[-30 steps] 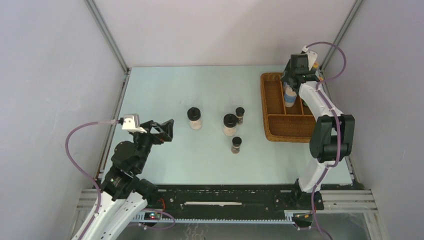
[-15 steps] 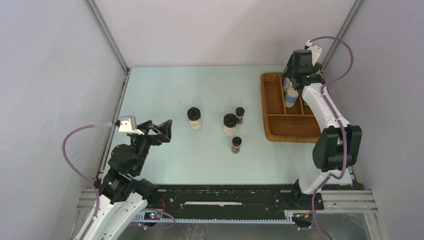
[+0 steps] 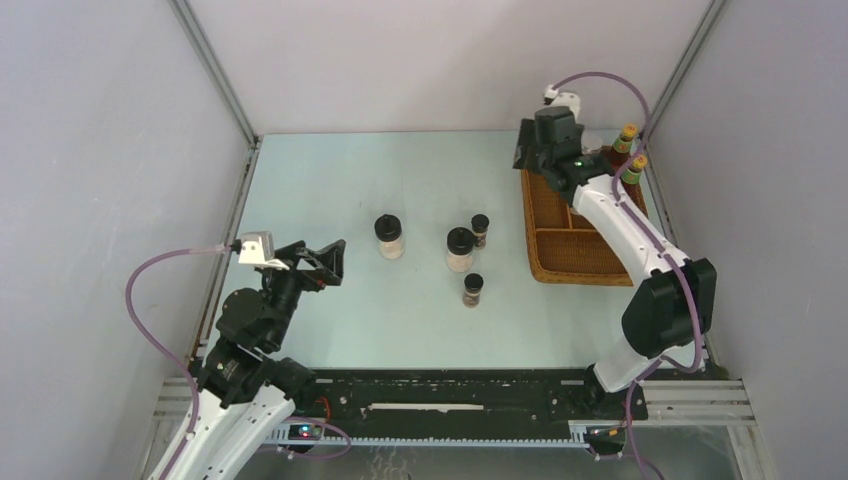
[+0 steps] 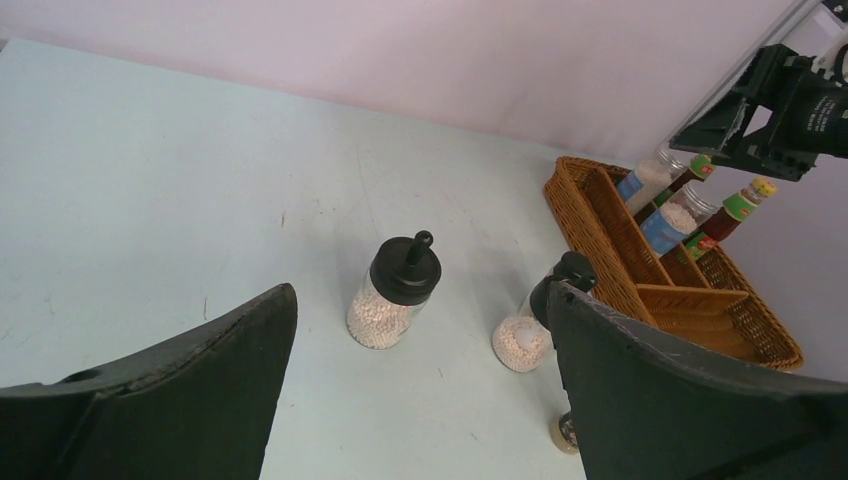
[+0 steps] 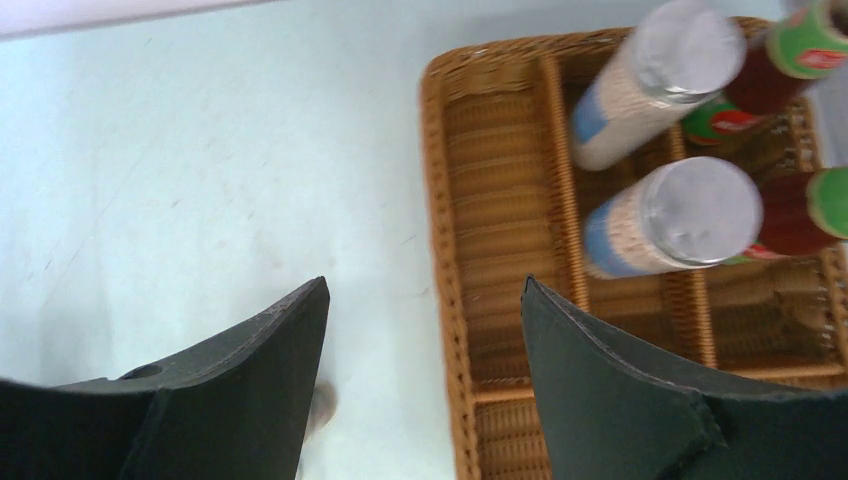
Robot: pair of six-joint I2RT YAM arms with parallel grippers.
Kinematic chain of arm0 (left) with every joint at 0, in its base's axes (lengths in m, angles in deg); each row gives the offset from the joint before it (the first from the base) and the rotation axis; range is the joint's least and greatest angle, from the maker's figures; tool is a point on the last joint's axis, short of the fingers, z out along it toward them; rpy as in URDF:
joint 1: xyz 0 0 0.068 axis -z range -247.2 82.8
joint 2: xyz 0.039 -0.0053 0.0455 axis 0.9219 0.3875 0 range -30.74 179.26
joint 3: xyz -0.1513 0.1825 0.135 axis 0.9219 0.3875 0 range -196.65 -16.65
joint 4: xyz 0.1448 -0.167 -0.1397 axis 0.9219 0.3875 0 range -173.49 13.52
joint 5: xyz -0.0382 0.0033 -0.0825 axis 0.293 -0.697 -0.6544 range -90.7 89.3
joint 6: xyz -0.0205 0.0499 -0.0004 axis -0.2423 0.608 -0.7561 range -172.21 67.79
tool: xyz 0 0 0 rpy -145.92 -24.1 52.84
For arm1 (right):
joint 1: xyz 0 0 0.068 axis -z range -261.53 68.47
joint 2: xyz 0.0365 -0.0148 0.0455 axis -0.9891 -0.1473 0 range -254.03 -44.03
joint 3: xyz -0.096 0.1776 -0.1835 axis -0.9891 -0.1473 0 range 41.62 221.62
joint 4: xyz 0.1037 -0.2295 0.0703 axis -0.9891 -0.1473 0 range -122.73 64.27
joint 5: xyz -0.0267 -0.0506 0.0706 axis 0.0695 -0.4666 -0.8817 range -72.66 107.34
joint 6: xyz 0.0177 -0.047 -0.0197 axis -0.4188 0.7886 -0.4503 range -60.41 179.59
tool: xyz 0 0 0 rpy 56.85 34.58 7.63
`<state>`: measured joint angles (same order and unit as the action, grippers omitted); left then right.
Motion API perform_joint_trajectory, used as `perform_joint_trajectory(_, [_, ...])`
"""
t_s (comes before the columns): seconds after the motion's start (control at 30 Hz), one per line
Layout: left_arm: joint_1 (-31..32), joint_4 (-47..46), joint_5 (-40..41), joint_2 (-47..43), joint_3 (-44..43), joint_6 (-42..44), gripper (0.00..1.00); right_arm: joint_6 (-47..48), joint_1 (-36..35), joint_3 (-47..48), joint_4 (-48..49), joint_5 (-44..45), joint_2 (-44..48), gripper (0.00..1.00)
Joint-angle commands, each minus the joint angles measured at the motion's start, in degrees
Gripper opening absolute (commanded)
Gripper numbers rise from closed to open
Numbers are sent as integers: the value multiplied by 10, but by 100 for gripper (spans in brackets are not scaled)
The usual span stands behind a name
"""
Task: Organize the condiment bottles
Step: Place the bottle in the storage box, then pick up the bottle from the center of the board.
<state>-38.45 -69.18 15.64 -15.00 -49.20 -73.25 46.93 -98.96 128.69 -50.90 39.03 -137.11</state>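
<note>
Two black-lidded white jars (image 3: pixel 389 237) (image 3: pixel 460 248) and two tiny dark jars (image 3: pixel 480 230) (image 3: pixel 473 289) stand on the table in the middle. Two silver-lidded blue-label jars (image 5: pixel 650 80) (image 5: pixel 680 215) and two red sauce bottles (image 5: pixel 775 75) (image 5: pixel 790 210) stand in the far compartments of the wicker tray (image 3: pixel 545 262). My right gripper (image 5: pixel 425 282) hangs open and empty above the tray's left rim, also seen from above (image 3: pixel 528 152). My left gripper (image 4: pixel 422 292) is open and empty at the near left (image 3: pixel 330 262), facing the jars (image 4: pixel 395 295) (image 4: pixel 520 340).
The tray's long left compartment (image 5: pixel 500 220) and its near compartments (image 3: pixel 585 245) hold nothing. Grey walls close the table at the back and both sides. The right arm (image 3: pixel 640 240) reaches over the tray's right side.
My right gripper has lifted away from a silver-lidded jar standing in the tray and swung left to the tray's far left rim. The left arm has barely shifted.
</note>
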Motion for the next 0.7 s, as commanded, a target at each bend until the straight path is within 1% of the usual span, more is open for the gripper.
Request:
perform_joint_trajectory(0.0, [3,-13,-5,10,16,-7,100,19,-58,15,-25,-19,32,79])
perform_joint_trajectory(0.1, [3,-13,-6,13,15,-8,100,19,-106,9,-34,-11,36,79])
perform_joint_trajectory(0.2, [2,-11,-7,15,15,-9,100,12,-138,3,-47,-9,39,79])
perform_joint_trajectory(0.47, [3,-11,-10,17,14,-11,100,-4,-209,-36,-60,-7,49,79])
perform_joint_trajectory(0.67, [3,-10,-8,15,15,-11,100,-9,-241,-75,-53,-14,57,79])
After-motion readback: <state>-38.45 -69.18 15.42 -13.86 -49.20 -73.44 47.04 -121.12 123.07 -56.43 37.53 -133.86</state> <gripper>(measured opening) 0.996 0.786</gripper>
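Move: My right hand is empty, some 25 cm above the table. The large black-lidded bottle I go for is about 19 cm to its left, 10 cm back and 19 cm below. A small black-lidded bottle stands 5 cm right of that bottle and 5 cm farther out; another small one stands 9 cm nearer my base. The storage box's middle is some 11 cm to my hand's right and 2 cm ahead. From my left hand the large bottle is about 35 cm right, 15 cm ahead. Empty and still open, my right hand swings away from the storage box towards the large black-lidded bottle, about 15 cm left and 10 cm back. The leftward sweep slows as it goes, and near the end I begin to sink, some 3 cm lower in all. Meanwhile the wrist turns roughly 25 degrees counter-clockwise and the fingers tip slightly further down. I touch nothing. ##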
